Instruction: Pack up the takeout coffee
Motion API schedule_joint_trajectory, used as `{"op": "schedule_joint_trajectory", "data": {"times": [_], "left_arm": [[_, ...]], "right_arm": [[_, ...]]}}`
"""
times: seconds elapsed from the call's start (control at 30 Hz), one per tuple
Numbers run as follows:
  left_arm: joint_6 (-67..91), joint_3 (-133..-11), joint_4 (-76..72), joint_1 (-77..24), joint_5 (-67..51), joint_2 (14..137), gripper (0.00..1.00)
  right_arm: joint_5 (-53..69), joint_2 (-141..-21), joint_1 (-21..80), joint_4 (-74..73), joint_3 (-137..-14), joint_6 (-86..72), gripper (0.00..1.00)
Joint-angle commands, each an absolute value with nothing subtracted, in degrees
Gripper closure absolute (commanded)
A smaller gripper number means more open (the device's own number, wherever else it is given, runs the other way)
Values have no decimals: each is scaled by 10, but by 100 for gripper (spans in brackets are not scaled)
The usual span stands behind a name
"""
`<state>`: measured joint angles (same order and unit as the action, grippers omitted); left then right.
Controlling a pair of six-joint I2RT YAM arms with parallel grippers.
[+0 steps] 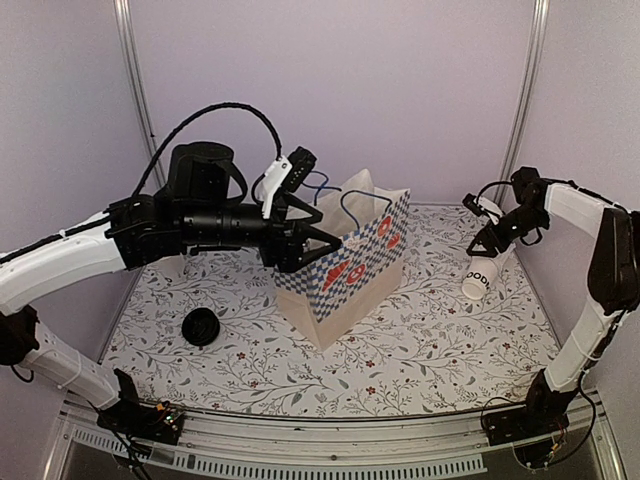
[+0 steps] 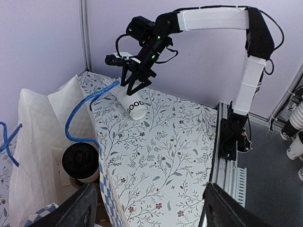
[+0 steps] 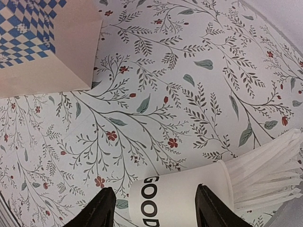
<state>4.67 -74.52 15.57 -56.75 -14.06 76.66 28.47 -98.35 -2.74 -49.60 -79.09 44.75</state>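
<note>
The takeout coffee [image 2: 80, 161], a white cup with a round black lid, lies inside the checkered paper bag [image 1: 350, 270], showing only in the left wrist view. My left gripper [image 1: 320, 235] hovers over the bag's mouth, open and empty [image 2: 147, 208], one finger above the bag wall [image 2: 106, 189]. At the far right, my right gripper [image 1: 488, 250] is over a tilted white cup lettered GOOD [image 3: 180, 198] that holds white sticks. One finger overlaps that cup near its rim, and table shows between the other finger and the cup's base. A grip cannot be made out.
A round black object [image 1: 202, 326] sits on the floral table left of the bag. The bag's blue cord handles [image 2: 78, 113] arch over its mouth. Purple walls close off the back and sides. More white cups [image 2: 296, 137] stand beyond the table's front edge.
</note>
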Motion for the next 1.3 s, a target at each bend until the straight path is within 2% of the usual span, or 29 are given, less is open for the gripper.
{"op": "schedule_joint_trajectory", "data": {"times": [0.0, 0.63, 0.97, 1.27], "left_arm": [[43, -747, 142, -583, -139, 777, 20], [57, -699, 133, -599, -119, 742, 20], [59, -699, 132, -604, -120, 743, 20], [62, -684, 125, -612, -114, 737, 20]], "right_arm": [[257, -983, -35, -429, -793, 372, 40], [265, -1070, -91, -487, -864, 400, 40], [233, -1075, -94, -480, -853, 435, 41], [240, -1061, -94, -410, -802, 382, 37]]}}
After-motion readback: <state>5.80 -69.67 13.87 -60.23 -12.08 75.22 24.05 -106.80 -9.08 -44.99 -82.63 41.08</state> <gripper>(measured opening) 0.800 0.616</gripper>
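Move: The straws spilling from the toppled cup have their middle about 9 cm ahead of the right hand, 8 cm to its right and 10 cm below. The cup itself lies almost under that hand, 1 cm ahead, 3 cm right and 9 cm down; the checked bag stands some 31 cm to the hand's left and 4 cm nearer the base. From the left hand the straws are roughly 26 cm ahead, 41 cm right and 31 cm below. Open right hand goes about 6 cm right, 4 forward and sinks towards the straws; left eases down and back. ##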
